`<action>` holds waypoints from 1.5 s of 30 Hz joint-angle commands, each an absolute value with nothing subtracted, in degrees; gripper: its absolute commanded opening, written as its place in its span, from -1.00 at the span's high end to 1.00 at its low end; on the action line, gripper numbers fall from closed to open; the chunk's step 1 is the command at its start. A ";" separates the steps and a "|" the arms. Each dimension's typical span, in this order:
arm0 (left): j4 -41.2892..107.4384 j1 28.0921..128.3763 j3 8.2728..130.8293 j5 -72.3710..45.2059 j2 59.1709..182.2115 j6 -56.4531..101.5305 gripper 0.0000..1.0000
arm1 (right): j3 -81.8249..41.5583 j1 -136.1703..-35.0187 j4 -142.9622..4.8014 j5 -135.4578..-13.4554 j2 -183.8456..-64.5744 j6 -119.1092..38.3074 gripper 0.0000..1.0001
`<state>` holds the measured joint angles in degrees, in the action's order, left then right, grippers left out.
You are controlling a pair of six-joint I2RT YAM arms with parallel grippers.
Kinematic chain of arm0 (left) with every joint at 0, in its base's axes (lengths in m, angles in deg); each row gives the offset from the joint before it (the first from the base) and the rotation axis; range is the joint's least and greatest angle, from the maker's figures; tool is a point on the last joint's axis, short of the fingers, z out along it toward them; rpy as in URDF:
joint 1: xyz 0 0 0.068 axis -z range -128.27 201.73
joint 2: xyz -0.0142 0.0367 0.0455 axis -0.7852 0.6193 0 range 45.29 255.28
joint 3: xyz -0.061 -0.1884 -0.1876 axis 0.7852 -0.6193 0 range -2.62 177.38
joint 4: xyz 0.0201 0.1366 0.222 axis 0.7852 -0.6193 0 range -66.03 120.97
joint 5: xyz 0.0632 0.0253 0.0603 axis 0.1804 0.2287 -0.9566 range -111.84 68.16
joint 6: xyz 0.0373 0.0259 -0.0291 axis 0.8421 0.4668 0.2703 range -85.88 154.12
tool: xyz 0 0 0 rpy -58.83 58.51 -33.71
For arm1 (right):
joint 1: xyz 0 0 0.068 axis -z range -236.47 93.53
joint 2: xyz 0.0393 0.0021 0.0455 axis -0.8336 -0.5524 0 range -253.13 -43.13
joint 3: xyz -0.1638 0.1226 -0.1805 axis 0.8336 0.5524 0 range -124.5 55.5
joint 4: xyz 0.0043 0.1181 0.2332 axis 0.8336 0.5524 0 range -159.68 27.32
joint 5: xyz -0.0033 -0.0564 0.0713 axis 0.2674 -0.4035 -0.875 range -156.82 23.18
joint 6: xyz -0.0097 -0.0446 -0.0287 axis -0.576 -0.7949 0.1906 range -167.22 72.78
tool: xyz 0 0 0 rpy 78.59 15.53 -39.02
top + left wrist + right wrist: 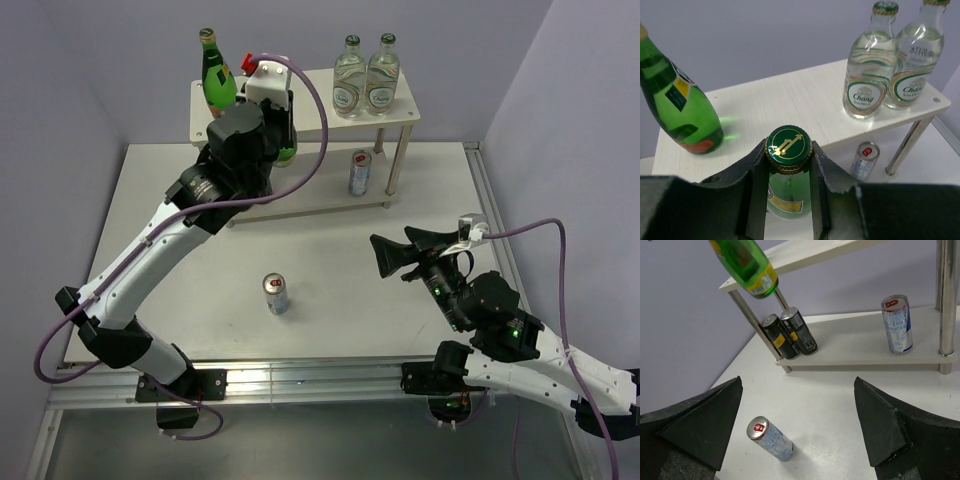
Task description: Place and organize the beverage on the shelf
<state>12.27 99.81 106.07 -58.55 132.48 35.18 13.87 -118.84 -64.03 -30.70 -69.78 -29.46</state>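
Note:
The shelf [300, 95] stands at the back of the table. On its top board [790, 100] are a green bottle [680, 110] at the left and two clear bottles [867, 75] with green caps at the right. My left gripper [788, 152] is shut on the neck of a second green bottle [747, 265], which hangs tilted just off the board's front edge. One silver can [897, 324] stands on the lower board. Another silver can [276, 294] stands on the table, in front of my right gripper [798, 390], which is open and holds nothing.
Two dark cans [790, 335] stand side by side at the left end of the shelf's lower board [855, 347], behind a metal leg [752, 325]. Purple walls close in the table's back and sides. A metal rail [300, 375] runs along the near edge.

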 commanded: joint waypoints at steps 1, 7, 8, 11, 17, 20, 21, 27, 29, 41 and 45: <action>20.42 98.94 114.00 -57.44 131.85 38.77 0.99 | 14.37 -118.52 -65.02 -29.11 -69.50 -30.08 -0.99; 18.50 95.86 122.97 -56.39 136.95 39.48 0.99 | 14.98 -118.61 -65.10 -28.85 -69.50 -29.99 -0.99; 18.23 95.42 124.11 -56.12 138.17 39.48 0.99 | 15.07 -118.52 -65.19 -28.85 -69.41 -30.16 -0.99; 17.27 94.37 128.59 -56.03 140.72 40.01 0.99 | 15.42 -118.52 -65.28 -28.76 -69.67 -30.17 -0.99; 17.16 91.20 133.35 -55.07 144.16 39.22 0.99 | 16.21 -118.52 -65.72 -29.11 -69.76 -30.08 -0.99; 18.05 90.14 133.78 -55.15 145.12 39.74 0.99 | 16.83 -118.61 -65.46 -29.20 -69.76 -29.81 -0.99; 18.14 89.88 134.05 -55.15 145.56 40.00 0.99 | 16.92 -118.52 -65.20 -29.11 -69.76 -29.47 -0.99; 18.49 88.30 134.32 -55.68 147.59 39.66 0.99 | 17.27 -118.52 -64.49 -28.85 -69.50 -29.11 -0.99; 18.67 87.68 133.62 -55.68 147.68 39.22 0.99 | 17.36 -118.61 -64.40 -28.67 -69.67 -29.20 -0.99; 19.72 85.92 130.54 -56.12 146.97 38.34 0.01 | 17.44 -118.61 -64.84 -29.02 -71.17 -29.02 -0.99; 19.72 85.75 130.36 -56.47 147.41 38.51 -0.18 | 17.36 -118.61 -64.84 -28.93 -71.25 -29.02 -0.99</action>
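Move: On the top shelf, just right of the standing green bottle, lies the free spot for the green bottle the left hand already holds by the neck: about 10 cm ahead of that hand, 5 cm left and 12 cm below. The standing green bottle is some 11 cm ahead and 12 cm left. The nearer clear bottle is 11 cm ahead, 10 cm right, the other about 6 cm farther right. From the right hand the spot is roughly 28 cm ahead, 25 cm left, about level. Carrying the green bottle over the top shelf, the left hand climbs about 5 cm, reaches 10 cm forward and 5 cm left, then sinks 2 cm beside the standing green bottle while turning some 10 degrees counter-clockwise. The fingers then open off the neck and the hand rises 2 cm, its tips tilting up. The empty, open right hand sinks 3 cm. ##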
